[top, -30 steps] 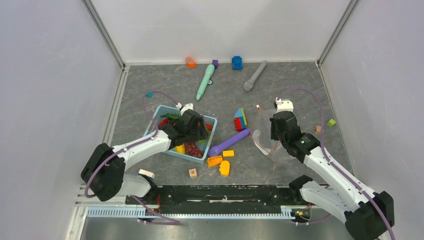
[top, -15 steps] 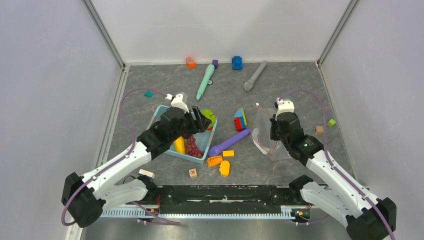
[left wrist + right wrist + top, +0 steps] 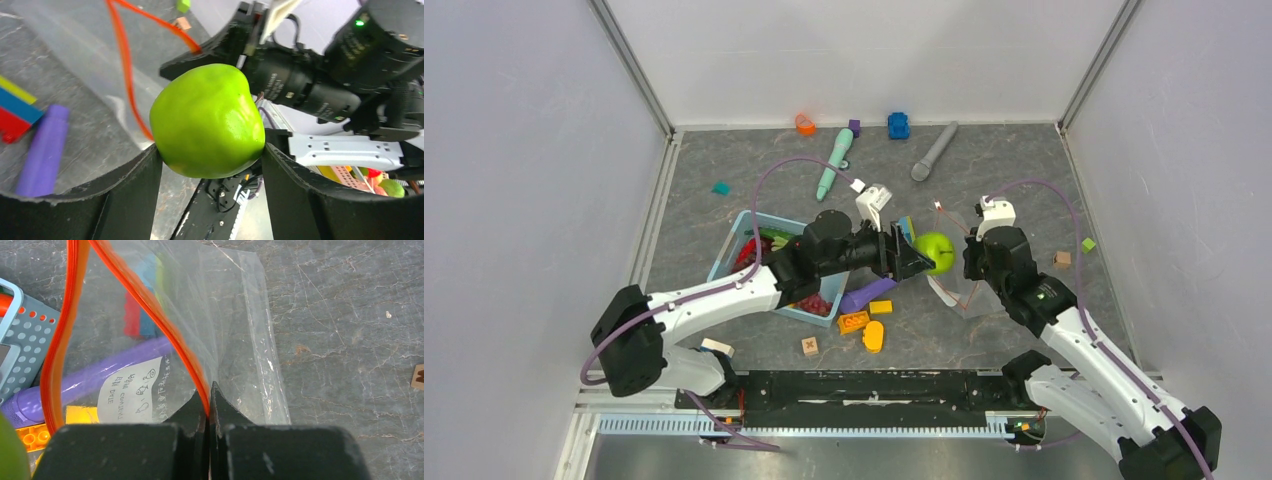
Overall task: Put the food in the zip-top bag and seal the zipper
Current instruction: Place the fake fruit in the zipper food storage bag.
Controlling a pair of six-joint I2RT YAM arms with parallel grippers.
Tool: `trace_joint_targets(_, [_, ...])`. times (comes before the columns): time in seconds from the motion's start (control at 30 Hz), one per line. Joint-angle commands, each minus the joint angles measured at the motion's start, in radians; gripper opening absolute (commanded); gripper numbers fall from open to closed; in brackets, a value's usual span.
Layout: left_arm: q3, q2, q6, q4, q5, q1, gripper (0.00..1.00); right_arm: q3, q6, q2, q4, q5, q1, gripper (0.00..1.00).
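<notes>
My left gripper (image 3: 921, 258) is shut on the green apple (image 3: 935, 253), which is pinched between both fingers (image 3: 207, 120) and held in the air just left of the zip-top bag (image 3: 952, 232). The bag's mouth gapes open and the orange-red zipper (image 3: 150, 305) curves in a loop. My right gripper (image 3: 210, 390) is shut on that zipper strip and holds the edge up (image 3: 974, 262). More food lies in the light-blue basket (image 3: 742, 228): a red chilli (image 3: 749, 250), grapes (image 3: 816, 303) and a green vegetable (image 3: 774, 235).
A purple cylinder (image 3: 869, 293) lies between the basket and the bag, with stacked blocks (image 3: 906, 235) behind it. An orange block (image 3: 854, 322) and a wooden cube (image 3: 810, 346) sit nearer me. A teal pen (image 3: 834, 163) and a grey microphone (image 3: 934, 152) lie at the back.
My left arm rose out of the basket with the green apple and swung right to the bag's mouth. My right gripper stayed shut on the zipper.
</notes>
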Motion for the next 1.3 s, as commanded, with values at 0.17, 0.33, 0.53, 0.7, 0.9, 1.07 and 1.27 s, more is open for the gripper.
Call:
trace_joint_targets(0.17, [0.076, 0.073, 0.052, 0.127, -0.017, -0.049, 0.37, 0.007, 0.007, -0.021, 0.048, -0.029, -0.003, 0.0])
trace_joint_targets(0.33, [0.079, 0.13, 0.067, 0.107, -0.079, -0.048, 0.36, 0.019, 0.031, -0.032, 0.09, -0.134, -0.002, 0.0])
trace_joint_targets(0.53, [0.056, 0.104, 0.089, 0.022, -0.273, -0.049, 0.35, 0.04, 0.055, -0.034, 0.108, -0.228, -0.002, 0.0])
trace_joint_targets(0.7, [0.088, 0.101, 0.111, -0.109, -0.435, -0.05, 0.36, 0.056, 0.081, -0.033, 0.117, -0.312, -0.002, 0.0])
trace_joint_targets(0.9, [0.115, 0.112, 0.135, -0.159, -0.472, -0.052, 0.41, 0.077, 0.092, -0.025, 0.117, -0.361, -0.002, 0.0])
trace_joint_targets(1.07, [0.132, 0.114, 0.152, -0.159, -0.408, -0.053, 0.7, 0.073, 0.111, -0.019, 0.122, -0.352, -0.002, 0.0])
trace_joint_targets(1.27, [0.129, 0.087, 0.171, -0.169, -0.33, -0.054, 1.0, 0.066, 0.149, -0.014, 0.122, -0.308, -0.002, 0.0])
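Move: The green apple is already in the left fingers. From that hand the open bag mouth lies about 5 cm to the right, 2 cm ahead and some 8 cm below; the right gripper, shut on the rim, is roughly 9 cm right, 3 ahead and 9 lower. On the table, 22 cm down, the toy bricks lie about 5 cm ahead and 3 left of it, the purple tube 6 back and 8 left. From the right hand the apple is about 8 cm left, 1 back and 8 above. Bring the left gripper with the apple slightly up and about 3 cm right towards the mouth, then reverse into a forward-and-down sweep, easing left and tipping the fingers downward over the opening, to end about 5 cm ahead and 5 lower; open wide to let go. Meanwhile keep the right fingers shut on the rim and carry it about 6 cm left and a little up, rolling its left side up and turning counter-clockwise. ##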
